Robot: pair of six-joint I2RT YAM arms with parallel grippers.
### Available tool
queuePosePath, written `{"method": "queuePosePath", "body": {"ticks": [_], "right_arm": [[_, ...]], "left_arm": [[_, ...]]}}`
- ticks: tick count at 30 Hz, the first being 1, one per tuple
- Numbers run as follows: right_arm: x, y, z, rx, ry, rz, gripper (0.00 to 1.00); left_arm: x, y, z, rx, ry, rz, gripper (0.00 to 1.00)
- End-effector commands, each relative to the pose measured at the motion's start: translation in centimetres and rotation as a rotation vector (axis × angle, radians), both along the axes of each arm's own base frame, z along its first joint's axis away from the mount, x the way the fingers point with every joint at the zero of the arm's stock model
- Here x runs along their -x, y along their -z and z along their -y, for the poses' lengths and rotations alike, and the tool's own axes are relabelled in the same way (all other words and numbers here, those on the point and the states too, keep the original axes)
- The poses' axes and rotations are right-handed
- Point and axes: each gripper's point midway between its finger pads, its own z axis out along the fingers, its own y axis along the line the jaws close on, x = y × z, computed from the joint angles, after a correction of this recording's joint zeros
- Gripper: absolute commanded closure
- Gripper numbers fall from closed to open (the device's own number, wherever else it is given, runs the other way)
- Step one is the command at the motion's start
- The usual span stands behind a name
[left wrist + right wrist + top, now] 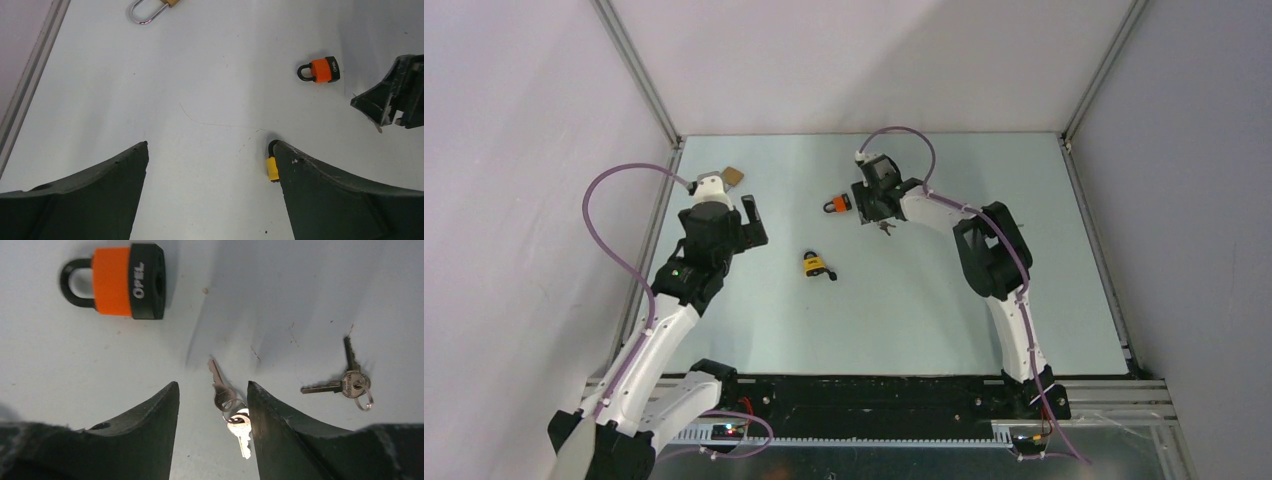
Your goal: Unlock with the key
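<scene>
In the right wrist view an orange padlock [120, 281] lies on its side at the upper left. A pair of silver keys on a ring [227, 405] lies on the table between the fingers of my right gripper [212, 384]. Its jaws stand open around them, and the right finger touches the ring. A second pair of keys [350, 382] lies to the right, outside the jaws. From above, the right gripper [871, 208] is just right of the orange padlock [837, 205]. My left gripper [210, 143] is wide open and holds nothing. A yellow padlock [272, 167] shows beside its right finger.
A brass padlock [733, 176] lies near the far left edge, behind the left arm. The yellow padlock [816, 264] sits mid-table between the arms. Grey enclosure walls with metal rails [654, 105] border the pale table [904, 320].
</scene>
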Motion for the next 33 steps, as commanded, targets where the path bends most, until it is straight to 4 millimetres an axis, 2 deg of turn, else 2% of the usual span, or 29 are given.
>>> {"method": "queuePosePath", "body": {"ticks": [1,6,12,15,16,17,18,19,20,21,22,23,24,25,26,27,28,33], "right_arm": [[-0.2,1.5,0.7,0.070,0.014,-0.028,0.45],[0.4,2.5,1.1,0.094,0.022,-0.058,0.52],[2.7,3.7,1.8,0.097,0.010,-0.111,0.76],[3.8,3.2,1.8,0.064,-0.004,-0.121,0.92],[4.5,3.6,1.8,0.049,-0.013,-0.141,0.94],[4.7,2.8,1.6,0.027,-0.020,-0.137,1.00],[5.7,3.0,1.2,-0.004,-0.040,-0.161,1.00],[6.0,1.9,0.9,-0.037,-0.052,-0.154,1.00],[6.9,2.1,0.6,-0.076,-0.070,-0.177,1.00],[7.1,0.8,0.2,-0.112,-0.080,-0.164,1.00],[8.0,0.8,-0.1,-0.159,-0.097,-0.185,1.00],[8.1,-0.7,-0.7,-0.207,-0.113,-0.157,1.00],[9.2,-0.5,-0.8,-0.241,-0.126,-0.191,1.00],[9.2,-2.1,-1.2,-0.286,-0.142,-0.158,1.00],[10.4,-2.0,-1.3,-0.317,-0.160,-0.186,1.00],[10.6,-3.6,-1.9,-0.367,-0.191,-0.158,1.00],[11.4,-3.5,-1.8,-0.385,-0.193,-0.172,1.00],[14.0,-7.8,-2.7,-0.550,-0.296,-0.105,1.00]], "left_arm": [[-0.5,-1.4,0.1,0.000,0.017,0.056,0.00],[-0.5,-1.4,0.2,0.001,0.023,0.057,0.00],[-0.5,-1.3,0.7,0.013,0.050,0.056,0.00],[-0.5,-1.3,1.1,0.023,0.069,0.055,0.00],[-0.6,-1.3,1.2,0.027,0.074,0.056,0.00],[-0.6,-1.2,1.5,0.033,0.090,0.053,0.00],[-0.6,-1.2,1.7,0.038,0.099,0.053,0.00],[-0.6,-1.1,2.1,0.048,0.117,0.051,0.00],[-0.6,-1.1,2.4,0.054,0.128,0.050,0.00],[-0.5,-1.0,2.7,0.064,0.145,0.048,0.00],[-0.5,-1.0,2.9,0.071,0.154,0.047,0.00],[-0.5,-1.0,3.3,0.082,0.170,0.046,0.00],[-0.4,-0.9,3.7,0.097,0.187,0.045,0.00],[-0.4,-0.9,3.9,0.104,0.195,0.044,0.00],[-0.4,-0.9,4.4,0.119,0.215,0.043,0.00],[-0.3,-0.9,4.6,0.127,0.225,0.042,0.00],[-0.3,-0.9,5.1,0.144,0.245,0.044,0.00],[-0.2,-1.2,7.3,0.236,0.316,0.045,0.00]]}}
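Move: The bunch of keys lies almost under the right fingertips, about 3 cm below, 1 cm back and 2 cm to the right. The small keys lie some 4 cm ahead and 6 cm right of that hand, the orange padlock about 5 cm ahead and 7 cm left, and the yellow padlock some 12 cm back and 11 cm left. From the left hand, the bunch of keys is roughly 15 cm ahead, 30 cm right and 20 cm below. The right fingers pinch the bunch of keys after a 2 cm dip and a slight shift right, shutting from half open. They then draw it back about 13 cm, low at first and rising only at the end, towards the yellow padlock's near side, the fingers tipping steeper and the hand rolling left side up. The left hand, open and empty, swings 5 cm right towards the yellow padlock. ##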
